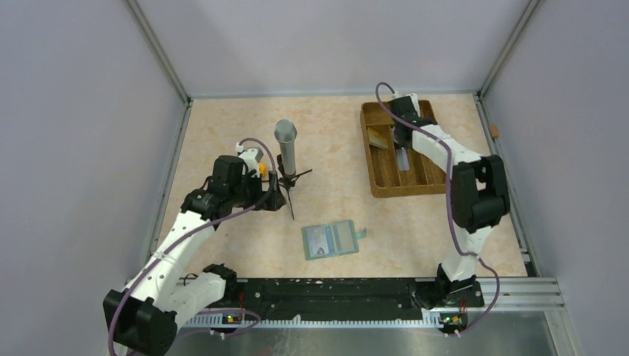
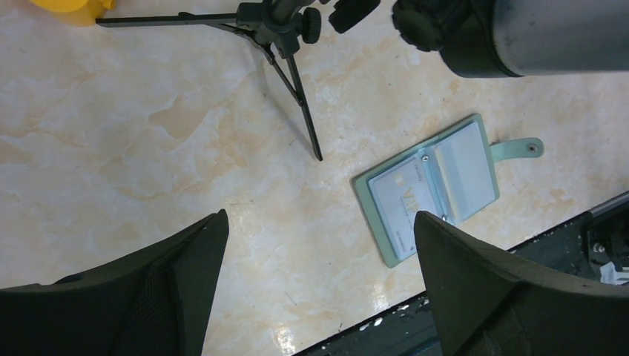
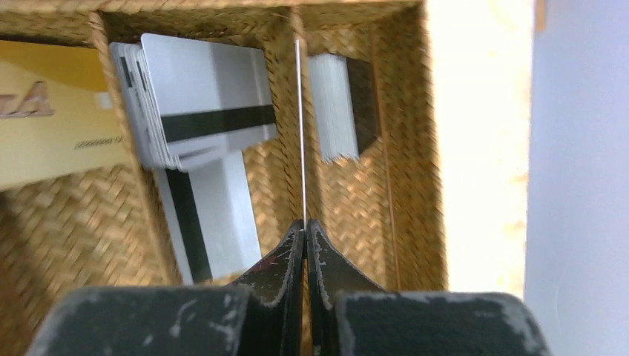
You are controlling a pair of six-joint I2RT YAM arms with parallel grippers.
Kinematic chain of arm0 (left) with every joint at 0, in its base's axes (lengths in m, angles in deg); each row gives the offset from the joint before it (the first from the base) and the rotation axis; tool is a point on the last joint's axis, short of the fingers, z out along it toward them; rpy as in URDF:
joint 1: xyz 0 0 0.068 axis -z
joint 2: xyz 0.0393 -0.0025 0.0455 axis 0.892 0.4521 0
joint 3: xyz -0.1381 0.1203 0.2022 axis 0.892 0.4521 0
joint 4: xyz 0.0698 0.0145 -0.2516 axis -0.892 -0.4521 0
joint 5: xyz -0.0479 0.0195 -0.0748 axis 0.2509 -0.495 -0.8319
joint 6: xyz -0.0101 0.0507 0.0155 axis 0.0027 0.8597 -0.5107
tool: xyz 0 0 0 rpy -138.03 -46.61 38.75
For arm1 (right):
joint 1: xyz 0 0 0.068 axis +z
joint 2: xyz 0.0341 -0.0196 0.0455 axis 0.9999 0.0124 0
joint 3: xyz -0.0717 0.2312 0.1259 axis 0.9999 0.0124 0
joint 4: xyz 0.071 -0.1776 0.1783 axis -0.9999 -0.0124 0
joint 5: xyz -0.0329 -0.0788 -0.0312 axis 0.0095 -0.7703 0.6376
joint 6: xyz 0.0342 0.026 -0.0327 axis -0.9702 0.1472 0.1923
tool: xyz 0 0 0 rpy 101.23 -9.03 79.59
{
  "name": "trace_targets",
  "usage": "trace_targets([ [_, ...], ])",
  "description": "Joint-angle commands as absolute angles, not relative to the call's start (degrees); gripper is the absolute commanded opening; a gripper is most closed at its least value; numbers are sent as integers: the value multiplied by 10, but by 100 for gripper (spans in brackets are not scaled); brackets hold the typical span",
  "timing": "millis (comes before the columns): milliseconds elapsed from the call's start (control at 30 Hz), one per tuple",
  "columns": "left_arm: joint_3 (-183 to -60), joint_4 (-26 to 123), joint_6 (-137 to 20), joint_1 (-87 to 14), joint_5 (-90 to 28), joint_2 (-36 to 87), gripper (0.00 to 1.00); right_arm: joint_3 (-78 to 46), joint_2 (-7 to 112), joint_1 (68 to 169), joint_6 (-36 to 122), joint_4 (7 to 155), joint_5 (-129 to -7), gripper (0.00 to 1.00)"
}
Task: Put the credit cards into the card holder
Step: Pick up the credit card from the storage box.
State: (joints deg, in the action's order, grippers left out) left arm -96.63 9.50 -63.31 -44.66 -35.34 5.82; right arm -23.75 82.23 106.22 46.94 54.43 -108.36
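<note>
In the right wrist view my right gripper (image 3: 305,222) is shut on a credit card (image 3: 300,133) seen edge-on as a thin upright line above a brown woven tray (image 3: 356,208). More credit cards lie in the tray: a fanned silver stack with black stripes (image 3: 200,104), a gold card (image 3: 52,119) and a small stack (image 3: 341,104). The card holder (image 1: 330,239) lies open on the table, a pale card (image 2: 400,200) in its left pocket. My left gripper (image 2: 320,216) hangs open above the bare table, left of the card holder (image 2: 460,167).
A small black tripod (image 1: 288,185) carrying a grey cylinder (image 1: 285,144) stands mid-table by my left wrist, with a yellow object (image 2: 70,9) beside it. The tray (image 1: 400,152) sits at the back right. A black rail (image 1: 334,293) runs along the near edge.
</note>
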Motion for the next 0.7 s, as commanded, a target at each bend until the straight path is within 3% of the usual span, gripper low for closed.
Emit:
trace_targets([
  [0, -955, 133, -664, -448, -389, 15, 98, -205, 672, 1058, 413, 533, -1059, 0],
  [133, -905, 217, -742, -448, -426, -41, 97, -144, 564, 1060, 368, 522, -964, 0],
  [367, -788, 416, -916, -422, -478, -155, 95, 3, 373, 1077, 297, 588, -656, 0],
  [533, -718, 543, -997, -356, -463, -197, 95, 124, 281, 1133, 205, 695, -489, 0],
  [667, -674, 659, -1041, -274, -419, -191, 95, 222, 242, 1233, 89, 847, -451, 0],
])
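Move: The right hand already pinches a card at the storage box; the open card holder it is bound for lies about 27 cm back, 25 cm to its left and 8 cm below. The white card left in the box lies about 4 cm left and 1 cm ahead of this hand, the yellow card some 10 cm left and 6 cm ahead, both around 5 cm lower. From the empty left hand the holder is roughly 15 cm right, 4 cm back and 13 cm below. The right hand, shut on the card, first pulls steeply up and then sweeps back and left out of the storage box towards the card holder, ending about 21 cm back, 17 cm left and 11 cm higher, while its wrist rolls and swings some 70 degrees so the fingers go from pointing forward-right to forward-left and less steeply down. The left hand, empty and still wide open, goes right about 8 cm towards the holder's side while rising and drawing back about 5 cm each, its fingers tilting up from a steep slant to nearly level. ##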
